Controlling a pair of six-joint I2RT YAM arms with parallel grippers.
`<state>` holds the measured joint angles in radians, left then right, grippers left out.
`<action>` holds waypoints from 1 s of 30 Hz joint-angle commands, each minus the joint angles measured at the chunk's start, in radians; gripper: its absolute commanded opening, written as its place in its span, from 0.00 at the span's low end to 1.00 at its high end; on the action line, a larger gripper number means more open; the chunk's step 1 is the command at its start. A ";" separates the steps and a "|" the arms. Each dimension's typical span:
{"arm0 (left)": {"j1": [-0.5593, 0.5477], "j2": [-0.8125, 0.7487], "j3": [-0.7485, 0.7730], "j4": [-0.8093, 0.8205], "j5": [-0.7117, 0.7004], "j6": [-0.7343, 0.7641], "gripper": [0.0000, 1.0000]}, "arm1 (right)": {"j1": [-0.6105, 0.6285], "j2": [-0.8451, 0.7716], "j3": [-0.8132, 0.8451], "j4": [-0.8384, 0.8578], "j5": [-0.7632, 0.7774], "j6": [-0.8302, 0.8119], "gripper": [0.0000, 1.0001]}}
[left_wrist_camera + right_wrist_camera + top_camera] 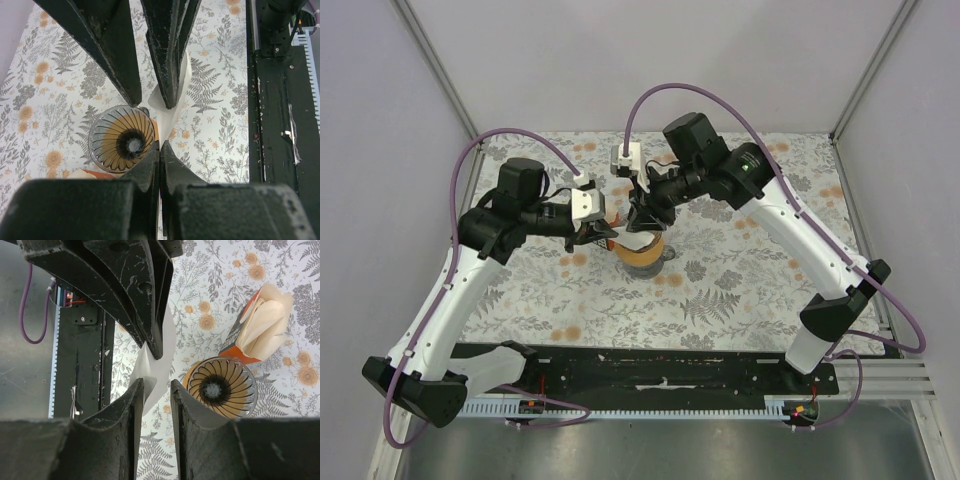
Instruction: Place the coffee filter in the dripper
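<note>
The dripper (pixel 642 256) stands mid-table, a grey ribbed cone on a tan collar, also seen from above in the left wrist view (pixel 122 140) and the right wrist view (pixel 220 387). Beside and above it hangs the coffee filter (pixel 162 365), a thin white paper (pixel 175 102). My left gripper (pixel 160 144) is shut on the filter's edge, and its dark fingers (pixel 150 315) pinch the paper in the right wrist view. Facing it from the other side, my right gripper (pixel 156 382) is open. The filter lies against the right gripper's left finger, and nothing is clamped between the two.
An orange carton (pixel 260 325) of cream papers stands open just behind the dripper. The black base rail (pixel 280 100) with its cabling runs along the near table edge. Both arms crowd over the middle of the floral tablecloth (pixel 740 290).
</note>
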<state>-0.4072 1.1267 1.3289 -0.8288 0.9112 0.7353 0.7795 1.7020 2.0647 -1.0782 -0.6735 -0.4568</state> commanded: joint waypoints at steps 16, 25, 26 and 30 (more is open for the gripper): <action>-0.013 -0.005 0.035 0.043 -0.080 0.016 0.02 | 0.033 -0.015 -0.003 0.003 0.095 0.079 0.27; -0.013 -0.007 0.029 0.108 -0.127 -0.057 0.02 | 0.035 -0.008 -0.006 -0.008 0.065 0.093 0.11; -0.013 -0.007 0.030 0.112 -0.130 -0.057 0.02 | 0.035 -0.007 -0.005 -0.009 0.063 0.095 0.07; -0.012 -0.010 0.027 0.118 -0.136 -0.059 0.02 | 0.035 -0.004 0.003 -0.012 0.057 0.101 0.00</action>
<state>-0.4168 1.1267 1.3289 -0.7631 0.7902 0.7113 0.8097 1.7020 2.0537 -1.0786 -0.5976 -0.3748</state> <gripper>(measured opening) 0.025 0.009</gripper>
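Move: The coffee filter, its near end pinched in the left gripper, reaches about 4 cm to that gripper's right; its middle lies roughly 2 cm left of the open right gripper, 1 cm nearer the base and 2 cm lower. The dripper is some 6 cm ahead of the left gripper, 3 cm to its right and 12 cm below. The orange filter box stands about 6 cm beyond the dripper and 10 cm to its left. Close the right gripper from about a third open until it pinches the filter's free edge, sinking about 1 cm and turning slightly clockwise. Meanwhile keep the left gripper shut on the filter's other end and bring it forward some 2 cm, mostly in the second half, towards the dripper, swinging about 5 degrees counter-clockwise. ##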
